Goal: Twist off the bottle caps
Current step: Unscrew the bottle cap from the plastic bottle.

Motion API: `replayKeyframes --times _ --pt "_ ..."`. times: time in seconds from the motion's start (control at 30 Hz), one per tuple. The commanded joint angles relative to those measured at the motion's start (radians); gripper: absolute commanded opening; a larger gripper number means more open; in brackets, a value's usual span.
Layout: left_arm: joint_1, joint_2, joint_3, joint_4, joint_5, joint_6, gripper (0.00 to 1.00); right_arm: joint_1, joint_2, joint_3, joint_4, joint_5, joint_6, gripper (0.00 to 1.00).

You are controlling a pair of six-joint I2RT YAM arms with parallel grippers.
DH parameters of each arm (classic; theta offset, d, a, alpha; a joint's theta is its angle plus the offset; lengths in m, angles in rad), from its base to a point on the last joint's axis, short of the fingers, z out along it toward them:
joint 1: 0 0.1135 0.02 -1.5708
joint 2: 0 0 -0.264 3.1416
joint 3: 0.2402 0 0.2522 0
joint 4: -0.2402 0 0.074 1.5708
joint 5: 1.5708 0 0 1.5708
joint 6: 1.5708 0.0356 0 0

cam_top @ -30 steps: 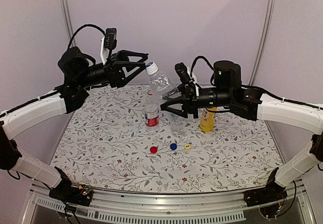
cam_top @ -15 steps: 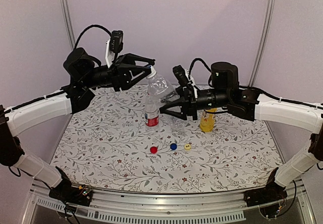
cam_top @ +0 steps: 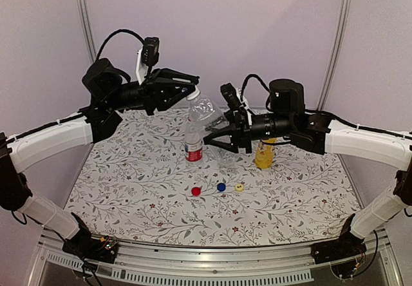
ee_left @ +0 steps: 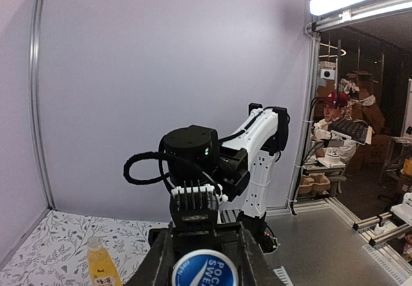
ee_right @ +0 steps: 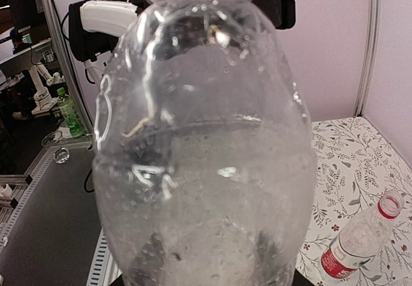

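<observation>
A plain clear bottle (cam_top: 205, 111) hangs tilted in the air above the table, its neck pointing up and left. My right gripper (cam_top: 212, 136) is shut on its middle; in the right wrist view the bottle (ee_right: 206, 138) fills the frame. My left gripper (cam_top: 192, 87) is shut on its cap (cam_top: 193, 95), whose blue and white top (ee_left: 205, 268) shows between the dark fingers (ee_left: 159, 260). A red-and-white-labelled bottle (cam_top: 193, 143) stands under the held one. The yellow bottle (cam_top: 264, 154) stands behind my right wrist.
Three loose caps lie in a row on the flowered cloth: red (cam_top: 196, 190), blue (cam_top: 221, 187), yellow (cam_top: 239, 187). The red-labelled bottle (ee_right: 357, 241) shows low right in the right wrist view, the yellow one (ee_left: 103, 263) low left in the left wrist view.
My left gripper has moved right onto the bottle's neck and shut on the cap. The right gripper kept its grip, and the bottle sank slightly.
</observation>
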Motion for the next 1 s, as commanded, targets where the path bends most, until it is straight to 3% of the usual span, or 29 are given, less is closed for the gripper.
replayKeyframes --times 0.0,0.23,0.37,0.6,0.77,0.97 --pt "-0.022 0.012 0.036 -0.049 0.007 0.017 0.20 0.006 -0.004 0.023 -0.020 0.052 -0.013 0.33" --pt "-0.054 0.006 0.095 -0.263 -0.104 0.128 0.00 0.006 -0.008 0.042 -0.064 0.186 -0.017 0.32" --pt "-0.084 -0.006 0.116 -0.371 -0.305 0.105 0.00 0.006 -0.016 0.044 -0.069 0.341 -0.011 0.31" --pt "-0.227 0.038 0.196 -0.571 -0.793 -0.008 0.00 0.006 -0.008 0.043 -0.054 0.510 -0.038 0.30" --pt "-0.266 0.071 0.251 -0.616 -0.910 0.000 0.00 0.006 -0.006 0.027 -0.046 0.541 -0.062 0.30" --pt "-0.235 0.066 0.289 -0.613 -0.826 0.064 0.44 0.006 -0.030 0.000 -0.037 0.461 -0.084 0.30"
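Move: The white cap sits between the left fingertips, on the tilted bottle held by the right hand. From the right hand the cap is some 12 cm up, 7 cm left and 2 cm ahead. From the left hand, the opened red-label bottle stands about 14 cm ahead, 2 cm left and 33 cm below; the Pepsi bottle is as far ahead and below, but 10 cm right. The loose red cap lies almost straight under the left hand, 43 cm down. Forward together go both hands, about 8 cm and slightly right, after a slow start, while their wrists turn opposite ways: the left roughly 40 degrees counter-clockwise with some downward tip, the right about 25 degrees clockwise. The left fingers keep their pinch on the cap and the right keeps its grip on the bottle's body, so the cap is twisted in the loosening direction. ##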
